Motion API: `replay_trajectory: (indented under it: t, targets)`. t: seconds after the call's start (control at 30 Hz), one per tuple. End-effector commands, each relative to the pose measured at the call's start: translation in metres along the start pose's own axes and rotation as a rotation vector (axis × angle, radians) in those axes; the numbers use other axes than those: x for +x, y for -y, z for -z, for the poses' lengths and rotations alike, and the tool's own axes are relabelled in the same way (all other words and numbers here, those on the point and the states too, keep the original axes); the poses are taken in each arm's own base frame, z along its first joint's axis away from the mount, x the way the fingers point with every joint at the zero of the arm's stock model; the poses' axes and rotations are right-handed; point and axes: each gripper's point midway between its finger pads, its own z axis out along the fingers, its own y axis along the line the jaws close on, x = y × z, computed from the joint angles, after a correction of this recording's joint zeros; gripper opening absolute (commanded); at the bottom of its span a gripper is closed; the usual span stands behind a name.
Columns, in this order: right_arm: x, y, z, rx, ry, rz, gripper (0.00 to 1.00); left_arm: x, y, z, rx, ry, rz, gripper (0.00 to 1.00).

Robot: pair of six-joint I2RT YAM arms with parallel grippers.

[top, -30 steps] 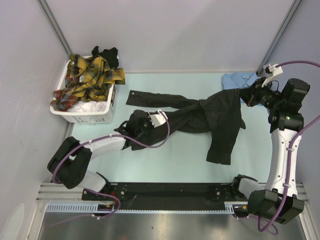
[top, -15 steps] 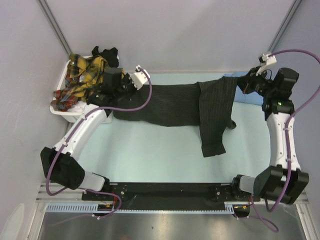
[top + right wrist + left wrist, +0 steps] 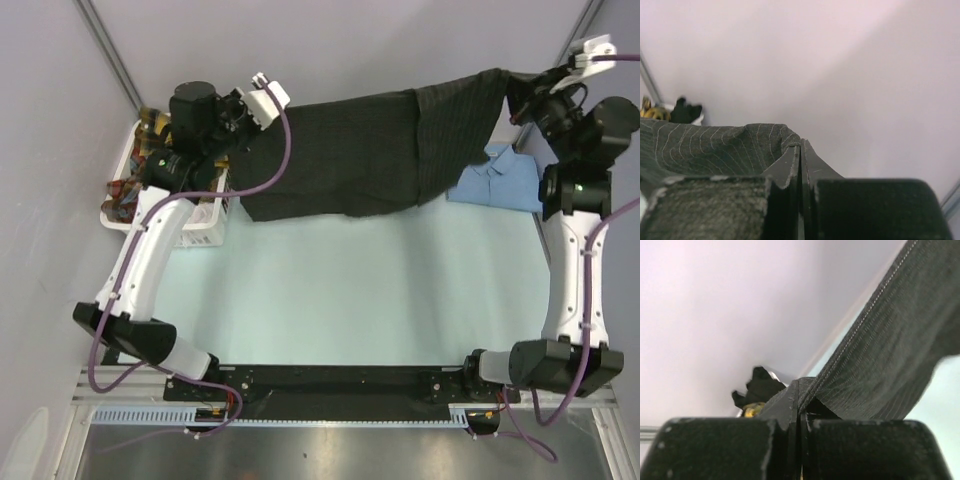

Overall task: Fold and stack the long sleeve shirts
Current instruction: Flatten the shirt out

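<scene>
The charcoal pinstriped long sleeve shirt hangs spread in the air over the back of the table, its lower edge draping toward the tabletop. My left gripper is shut on its left end, and the cloth runs off to the right from the closed tips. At the far right, my right gripper is shut on the other end, with pinstriped cloth bunched against the closed tips. A folded light blue shirt lies on the table under the right arm.
A white laundry basket stands at the back left, partly behind my left arm, holding yellow-red plaid shirts. A dark garment shows in the basket in the left wrist view. Walls close off the back and both sides.
Both arms rose and swung toward the back wall, lifting the pinstriped shirt off the table and stretching it out between them. The light blue shirt is now uncovered.
</scene>
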Motion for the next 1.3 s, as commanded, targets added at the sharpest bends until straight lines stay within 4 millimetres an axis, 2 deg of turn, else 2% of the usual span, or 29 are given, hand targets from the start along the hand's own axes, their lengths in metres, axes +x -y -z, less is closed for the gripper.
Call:
replay_trajectory:
  t: [0.0,0.03,0.07,0.1,0.13,0.17,0.2,0.23,0.27,0.43,0.47,0.5,0.57,0.67,0.7,0.73,0.8,0.83,0.87,0.93,0.97,1.0,1.03,1.07,1.1,1.13,1.17,1.2,1.27]
  targets:
    - [-0.139,0.002,0.058,0.203,0.360,0.178,0.00,-0.058,-0.032,0.064,-0.112,0.187,-0.018,0.00]
    - [-0.151,0.000,0.068,0.225,0.390,0.190,0.00,-0.081,-0.039,0.093,-0.154,0.270,-0.044,0.00]
    - [-0.175,-0.009,0.090,0.265,0.454,0.216,0.00,-0.079,-0.030,0.096,-0.142,0.289,-0.048,0.00]
    - [-0.186,-0.014,0.101,0.281,0.483,0.236,0.00,-0.088,-0.030,0.111,-0.160,0.328,-0.072,0.00]
    - [-0.195,-0.020,0.111,0.293,0.508,0.251,0.00,-0.107,-0.030,0.140,-0.180,0.410,-0.102,0.00]
    - [-0.214,-0.035,0.133,0.305,0.561,0.280,0.00,-0.109,-0.024,0.149,-0.178,0.433,-0.109,0.00]
    - [-0.223,-0.042,0.143,0.314,0.586,0.307,0.00,-0.114,-0.022,0.159,-0.182,0.458,-0.113,0.00]
    - [-0.232,-0.048,0.154,0.328,0.614,0.323,0.00,-0.125,-0.021,0.182,-0.198,0.504,-0.124,0.00]
    - [-0.247,-0.060,0.171,0.336,0.662,0.348,0.00,-0.129,-0.022,0.192,-0.212,0.525,-0.122,0.00]
    - [-0.304,-0.085,0.217,0.404,0.818,0.454,0.00,-0.164,-0.039,0.256,-0.320,0.673,-0.114,0.00]
    - [-0.312,-0.088,0.221,0.407,0.837,0.468,0.00,-0.176,-0.045,0.272,-0.344,0.712,-0.114,0.00]
    - [-0.325,-0.095,0.226,0.401,0.870,0.488,0.00,-0.182,-0.046,0.281,-0.345,0.737,-0.100,0.00]
    - [-0.334,-0.098,0.227,0.394,0.889,0.522,0.00,-0.195,-0.053,0.300,-0.369,0.780,-0.105,0.00]
    - [-0.332,-0.088,0.209,0.391,0.857,0.542,0.00,-0.197,-0.056,0.294,-0.358,0.763,-0.106,0.00]
    - [-0.324,-0.081,0.198,0.382,0.822,0.543,0.00,-0.189,-0.054,0.280,-0.345,0.716,-0.120,0.00]
    - [-0.305,-0.070,0.177,0.358,0.751,0.538,0.00,-0.180,-0.052,0.270,-0.340,0.680,-0.129,0.00]
    - [-0.265,-0.052,0.149,0.325,0.624,0.502,0.00,-0.145,-0.038,0.229,-0.283,0.546,-0.152,0.00]
    - [-0.242,-0.052,0.134,0.260,0.563,0.505,0.00,-0.132,-0.032,0.216,-0.265,0.504,-0.163,0.00]
    - [-0.197,-0.040,0.114,0.222,0.466,0.469,0.00,-0.103,-0.016,0.185,-0.210,0.424,-0.159,0.00]
    - [-0.149,-0.043,0.097,0.111,0.363,0.429,0.00,-0.073,0.003,0.159,-0.146,0.364,-0.193,0.00]
    - [-0.099,-0.035,0.084,0.078,0.261,0.363,0.00,-0.042,0.023,0.133,-0.078,0.307,-0.179,0.00]
    - [-0.074,-0.035,0.078,0.049,0.210,0.348,0.00,-0.031,0.030,0.122,-0.058,0.297,-0.163,0.01]
    - [-0.040,-0.036,0.072,0.017,0.139,0.320,0.00,-0.016,0.040,0.109,-0.014,0.278,-0.145,0.01]
    - [-0.013,-0.040,0.065,-0.016,0.091,0.300,0.00,0.014,0.061,0.085,0.054,0.222,-0.107,0.01]
    - [0.039,-0.037,0.062,-0.028,-0.001,0.266,0.00,0.027,0.070,0.073,0.082,0.207,-0.094,0.02]
    - [0.063,-0.035,0.060,-0.038,-0.040,0.276,0.00,0.039,0.079,0.063,0.114,0.193,-0.085,0.02]
    - [0.088,-0.035,0.058,-0.049,-0.080,0.266,0.00,0.069,0.104,0.043,0.188,0.147,-0.060,0.03]
    - [0.137,-0.035,0.055,-0.065,-0.167,0.219,0.00,0.078,0.109,0.032,0.195,0.147,-0.064,0.04]
    - [0.177,-0.030,0.049,-0.063,-0.226,0.223,0.00,0.111,0.130,0.009,0.242,0.088,-0.045,0.05]
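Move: Both hands already hold the dark shirt by its far edge, stretched between them clear of the table. The bare middle of the table, where it is to be laid, is about 15 cm back, 15 cm to the right and 42 cm below the left hand, and some 14 cm back, 28 cm to the left and 50 cm below the right. The laundry basket stands roughly 19 cm left and 2 cm ahead of the left hand; the folded blue shirt lies about 8 cm ahead and 5 cm right of the right hand, far below. Keeping their pinch on the shirt's far edge, both hands fling it: they swing back and up together, the left about 25 cm each way and the right some 35 cm back and 25 cm up, while the fingers tilt sharply upwards. They then reverse quickly, whipping down by roughly 40 cm and forward, the right almost to its starting reach and the left about 20 cm, with the wrists tipping down again and both hands still sinking towards the table. ##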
